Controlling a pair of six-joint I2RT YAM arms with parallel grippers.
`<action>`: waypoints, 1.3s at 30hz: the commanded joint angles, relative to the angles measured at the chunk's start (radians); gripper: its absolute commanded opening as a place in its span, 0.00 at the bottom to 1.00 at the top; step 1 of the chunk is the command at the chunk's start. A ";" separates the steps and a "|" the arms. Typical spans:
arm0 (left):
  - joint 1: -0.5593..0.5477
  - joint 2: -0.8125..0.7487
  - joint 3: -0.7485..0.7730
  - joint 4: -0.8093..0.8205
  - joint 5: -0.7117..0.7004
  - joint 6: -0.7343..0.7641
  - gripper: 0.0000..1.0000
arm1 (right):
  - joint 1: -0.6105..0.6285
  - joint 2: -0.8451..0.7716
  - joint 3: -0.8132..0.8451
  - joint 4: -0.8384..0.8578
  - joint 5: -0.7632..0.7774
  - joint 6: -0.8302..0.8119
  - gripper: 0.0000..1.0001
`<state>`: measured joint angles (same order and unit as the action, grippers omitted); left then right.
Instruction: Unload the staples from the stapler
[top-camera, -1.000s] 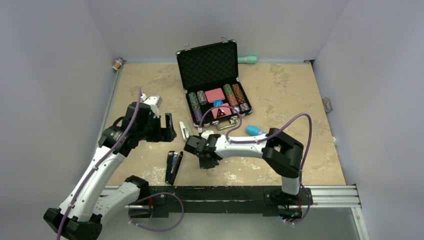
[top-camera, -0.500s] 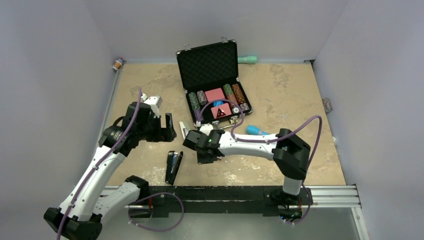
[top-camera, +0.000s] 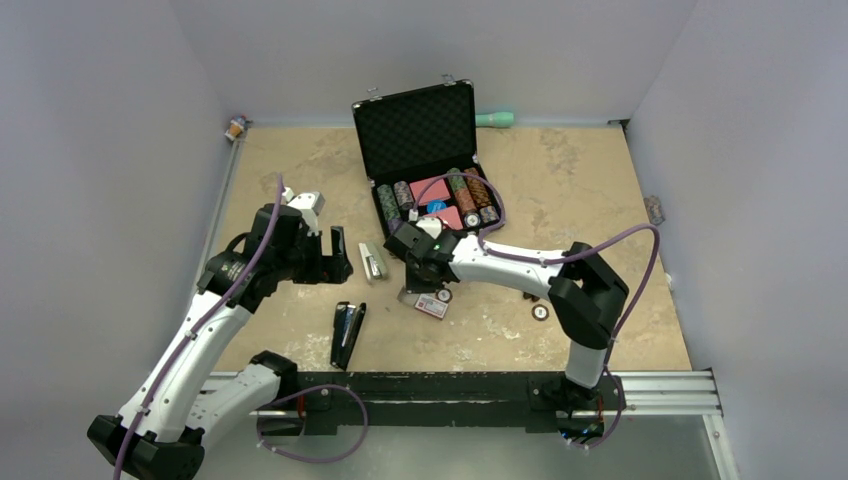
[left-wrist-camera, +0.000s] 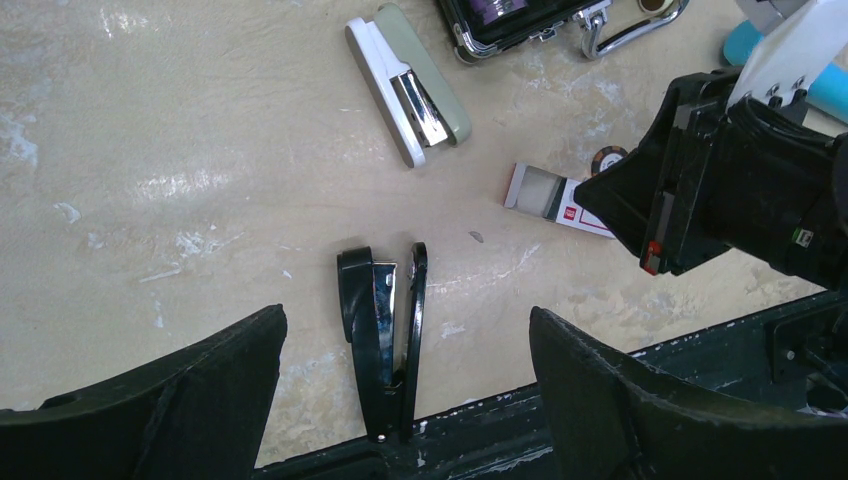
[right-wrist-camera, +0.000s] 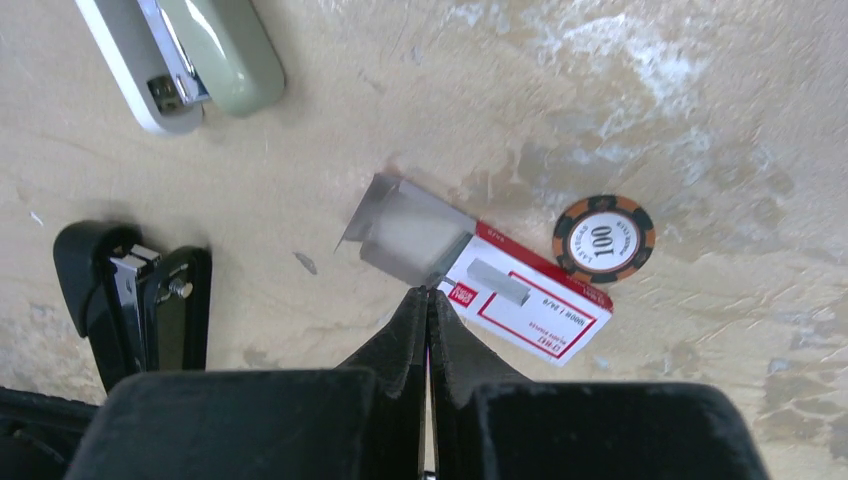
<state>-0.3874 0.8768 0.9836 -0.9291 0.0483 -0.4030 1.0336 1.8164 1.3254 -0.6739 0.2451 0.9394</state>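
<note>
The black stapler (top-camera: 347, 335) lies swung open on the table near the front edge, its silvery rail showing. It also shows in the left wrist view (left-wrist-camera: 385, 340) and in the right wrist view (right-wrist-camera: 135, 300). My left gripper (top-camera: 335, 255) is open and empty, hovering above and behind the stapler, which lies between its fingers in its own view (left-wrist-camera: 405, 322). My right gripper (top-camera: 420, 280) is shut, its tips (right-wrist-camera: 428, 292) at the open flap of a small red-and-white staple box (right-wrist-camera: 525, 305), to the right of the stapler.
A green-and-white stapler (top-camera: 373, 260) lies behind the black one. An open black poker-chip case (top-camera: 430, 160) stands further back. Loose chips lie by the box (right-wrist-camera: 603, 238) and to its right (top-camera: 540, 311). A black rail (top-camera: 450, 385) runs along the front edge.
My right gripper has swung back and up, away from the black stapler, uncovering the staple box and a chip. The left arm and the stapler have not moved.
</note>
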 joint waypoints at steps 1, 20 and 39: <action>0.004 -0.009 0.002 0.027 -0.005 0.015 0.94 | -0.010 -0.025 0.034 0.037 0.014 -0.041 0.00; 0.004 -0.007 0.001 0.026 -0.008 0.013 0.94 | -0.009 -0.025 -0.013 0.105 -0.037 -0.048 0.02; 0.004 -0.008 0.001 0.025 -0.008 0.013 0.94 | -0.009 -0.050 -0.010 0.093 -0.027 -0.060 0.30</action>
<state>-0.3874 0.8768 0.9836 -0.9295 0.0475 -0.4023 1.0210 1.8164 1.3163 -0.5900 0.2100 0.8886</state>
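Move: The open staple box lies flat under the right hand, its middle about 2 cm to the right and roughly 5 cm below, its open end pointing left and slightly forward. From the right hand, the 100 chip is some 6 cm right and 2 cm ahead, the grey-green stapler about 9 cm ahead and 8 cm left, and the black stapler about 14 cm left and 7 cm back. From the idle left hand, the box is about 16 cm right, level fore-and-aft, and some 18 cm down. Above the staple box, the right hand finishes its forward travel with barely 1 cm more, then eases about 1.5 cm left towards the box's open-end side, keeping its height while the wrist turns only a few degrees. It then stops and holds there, fingers still pointing steeply down, and parts the shut fingertips to about a quarter of their full opening without touching the box. ##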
